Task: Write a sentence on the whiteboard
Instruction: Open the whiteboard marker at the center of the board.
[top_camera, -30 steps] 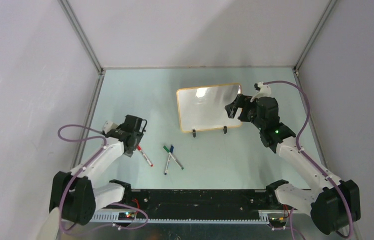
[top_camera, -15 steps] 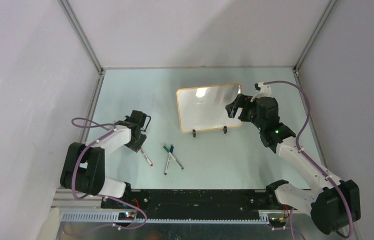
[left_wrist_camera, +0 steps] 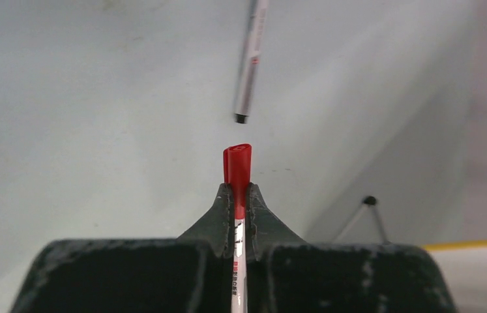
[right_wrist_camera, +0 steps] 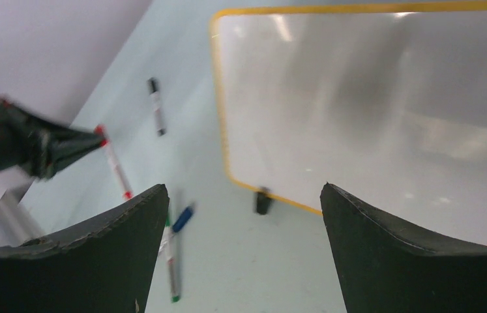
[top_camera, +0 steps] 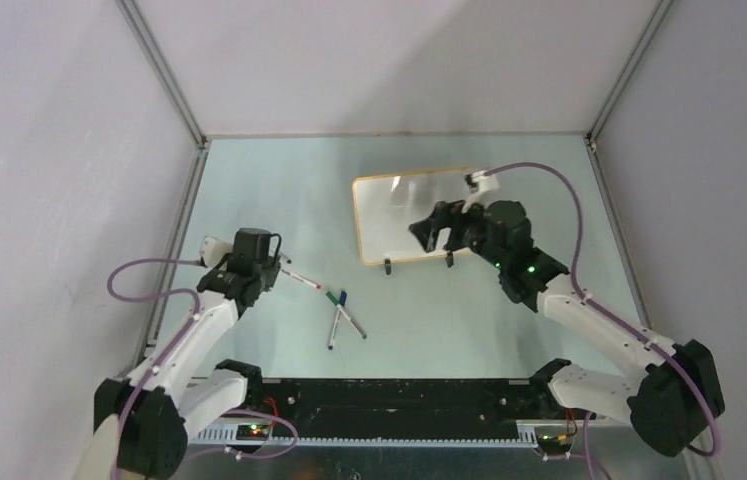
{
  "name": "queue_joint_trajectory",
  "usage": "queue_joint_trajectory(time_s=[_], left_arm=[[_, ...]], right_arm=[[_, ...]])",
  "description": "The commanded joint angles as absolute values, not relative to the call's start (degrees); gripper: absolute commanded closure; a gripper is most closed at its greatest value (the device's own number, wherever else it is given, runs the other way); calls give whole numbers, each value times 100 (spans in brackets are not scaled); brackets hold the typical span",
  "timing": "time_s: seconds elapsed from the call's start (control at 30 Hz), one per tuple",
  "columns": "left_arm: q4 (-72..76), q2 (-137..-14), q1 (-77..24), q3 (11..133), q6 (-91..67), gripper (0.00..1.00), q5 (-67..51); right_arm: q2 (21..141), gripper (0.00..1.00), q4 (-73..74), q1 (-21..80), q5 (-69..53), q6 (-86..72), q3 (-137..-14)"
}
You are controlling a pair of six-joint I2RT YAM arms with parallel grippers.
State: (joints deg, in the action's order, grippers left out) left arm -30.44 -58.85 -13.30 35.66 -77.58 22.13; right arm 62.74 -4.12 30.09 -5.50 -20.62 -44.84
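Note:
The whiteboard [top_camera: 389, 215] stands on black clip feet mid-table, its orange-framed face [right_wrist_camera: 371, 111] bare white; no sentence is in view on it. My left gripper [top_camera: 276, 266] is shut on a red marker [top_camera: 301, 279], held off the table and pointing right. In the left wrist view the red cap [left_wrist_camera: 237, 166] sticks out past the closed left gripper [left_wrist_camera: 237, 190]. My right gripper [top_camera: 422, 232] hovers in front of the board's lower right part. The right gripper [right_wrist_camera: 244, 195] stands open, nothing between its fingers.
A green marker [top_camera: 349, 320] and a blue marker [top_camera: 336, 320] lie crossed on the table between the arms. A black-capped marker [right_wrist_camera: 156, 107] lies farther left, also in the left wrist view [left_wrist_camera: 251, 59]. Grey walls enclose the table.
My left gripper has closed on the red marker and lifted it up and forward. The right arm has swung left across the front of the board.

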Motion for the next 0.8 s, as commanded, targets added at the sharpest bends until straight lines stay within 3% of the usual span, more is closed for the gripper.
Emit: queue_joint_trajectory(time_s=[0.0, 0.1, 0.23, 0.33, 0.5, 0.63, 0.77], left_arm=[[-2537, -5288, -1359, 3492, -8023, 100, 2108], [-1973, -4744, -1393, 3326, -8041, 100, 1975], [94, -4315, -1393, 2435, -8515, 100, 1019], [1638, -4459, -1467, 1932, -8841, 100, 587], [2750, -5017, -1683, 1910, -8813, 100, 161], [3729, -5226, -1837, 1800, -8878, 100, 56], [3693, -5205, -1941, 1825, -8830, 100, 155]], right_arm=[[6634, 10, -1548, 3907, -604, -1623, -4737], [7056, 10, -2083, 4562, -518, -1327, -4737], [7478, 10, -2714, 5081, -552, -1136, -4829], [7741, 10, -2806, 5400, -309, -1049, -5001], [8055, 10, -3103, 5639, -92, -1080, -5167], [8401, 23, -3172, 5689, 304, -1272, -5347], [8663, 33, -3319, 5695, 495, -1450, -5395]])
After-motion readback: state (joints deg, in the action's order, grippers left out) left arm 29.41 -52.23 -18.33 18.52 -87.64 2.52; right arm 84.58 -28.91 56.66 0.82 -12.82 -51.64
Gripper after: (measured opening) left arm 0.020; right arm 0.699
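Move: The red marker, already pinched by its cap in the left fingers, has its middle about 31 cm to the right hand's left, 5 cm back and 15 cm below. From the right hand the crossed green marker lies roughly 20 cm left, 9 cm back, 22 cm below, and the whiteboard's middle 10 cm ahead, 12 cm below. From the left hand the right gripper stands some 36 cm right, 3 cm ahead, 14 cm above; the black marker lies 10 cm ahead, 3 cm left, 8 cm below. No contact by the right hand yet: it sweeps about 18 cm left and some 7 cm back towards the marker's free end, eases slightly forward late, turns counter-clockwise and begins closing its wide-open fingers. The left hand keeps its pinch on the cap, rises about 13 cm while going 10 cm right and a little forward, and swings its fingertips up from steeply down, offering the barrel to the right gripper. ##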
